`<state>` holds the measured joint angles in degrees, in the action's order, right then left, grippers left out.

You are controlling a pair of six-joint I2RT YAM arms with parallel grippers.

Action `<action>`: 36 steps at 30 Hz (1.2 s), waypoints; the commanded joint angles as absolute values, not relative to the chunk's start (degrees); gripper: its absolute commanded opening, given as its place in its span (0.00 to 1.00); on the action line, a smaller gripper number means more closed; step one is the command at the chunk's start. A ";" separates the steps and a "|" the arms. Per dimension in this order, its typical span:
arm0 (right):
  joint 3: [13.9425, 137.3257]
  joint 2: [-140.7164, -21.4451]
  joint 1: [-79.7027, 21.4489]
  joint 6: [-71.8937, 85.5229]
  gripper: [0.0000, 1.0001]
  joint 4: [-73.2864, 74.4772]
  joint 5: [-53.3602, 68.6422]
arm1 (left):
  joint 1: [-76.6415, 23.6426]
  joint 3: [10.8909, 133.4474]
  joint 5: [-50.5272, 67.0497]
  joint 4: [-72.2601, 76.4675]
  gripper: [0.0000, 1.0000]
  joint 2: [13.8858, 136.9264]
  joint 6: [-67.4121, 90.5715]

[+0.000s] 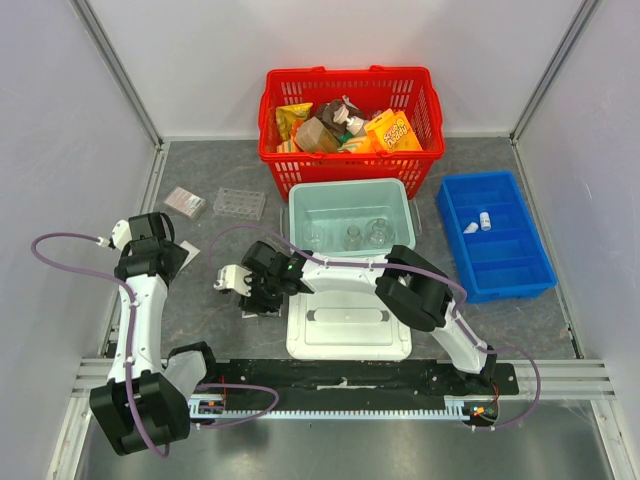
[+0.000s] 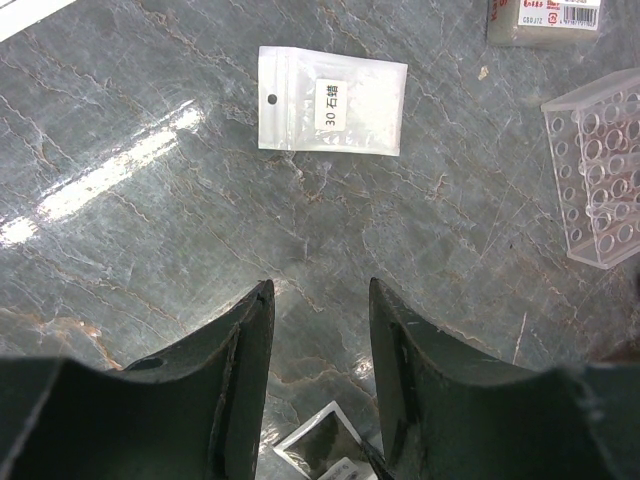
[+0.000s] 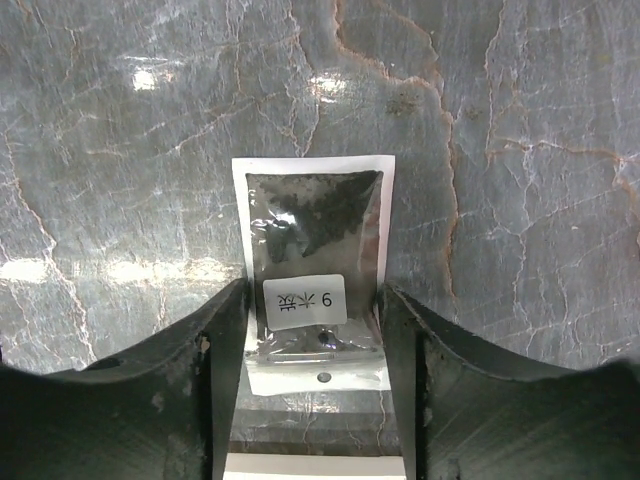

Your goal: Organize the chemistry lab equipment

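A flat clear packet with a dark insert (image 3: 313, 250) and a white label lies on the grey table. My right gripper (image 3: 315, 288) has its fingers pressed against the packet's two long edges, and the film buckles slightly between them. My left gripper (image 2: 320, 284) hangs open over bare table, with the same dark packet (image 2: 325, 450) showing below its fingers. Ahead of it lie a white packet (image 2: 332, 100) and the clear multi-well plate (image 2: 600, 180). Two glass flasks (image 1: 353, 237) stand in the pale green tub (image 1: 300, 200). Tiny white vials (image 1: 485, 220) lie in the blue bin (image 1: 495, 270).
A red basket (image 1: 350, 150) of snack packs stands at the back centre. The tub's white lid (image 1: 350, 335) lies in front of the tub. A small labelled box (image 1: 185, 202) sits left of the well plate (image 1: 239, 204). White walls enclose the table.
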<state>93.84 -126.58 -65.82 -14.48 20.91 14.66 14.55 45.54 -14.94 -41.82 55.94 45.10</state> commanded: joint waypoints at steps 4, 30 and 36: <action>94.40 -127.97 -65.74 -13.89 0.51 22.07 12.48 | 14.85 45.97 -15.91 -40.87 0.49 54.67 45.18; 89.74 -111.02 -65.22 -4.40 0.39 13.80 6.95 | 14.85 45.26 -13.45 -40.17 0.49 53.18 44.38; 89.56 -102.14 -63.46 -0.10 0.39 16.69 1.33 | 14.85 44.91 -13.54 -40.08 0.49 52.21 43.95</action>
<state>89.43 -109.49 -65.12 -4.27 16.36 6.81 14.55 45.54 -13.43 -41.78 53.49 45.08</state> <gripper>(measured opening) 0.392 0.487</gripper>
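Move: The black-filled sachet lies flat right under and between the right fingers, its middle hardly 1 cm to the left of the hand point and less than 1 cm below. From the right hand, the white lid's middle is about 19 cm to the right, level fore and aft; the green tub stands behind that lid, some 19 cm right and 19 cm ahead; the white sachet lies about 13 cm ahead and 16 cm left. From the left hand the black-filled sachet is roughly 19 cm right, 8 cm back and 11 cm below. The right hand stays down at the table while its half-open fingers close in from both long edges of the black-filled sachet and pinch it across the width at the label, beginning their grip on it. Keeping that pinch, the hand then climbs with gathering speed by about 13 cm, drifting only some 2 cm forward, while the wrist turns some 20 degrees, the left-pointing fingers tipping up out of their downward slant and swinging clockwise. ##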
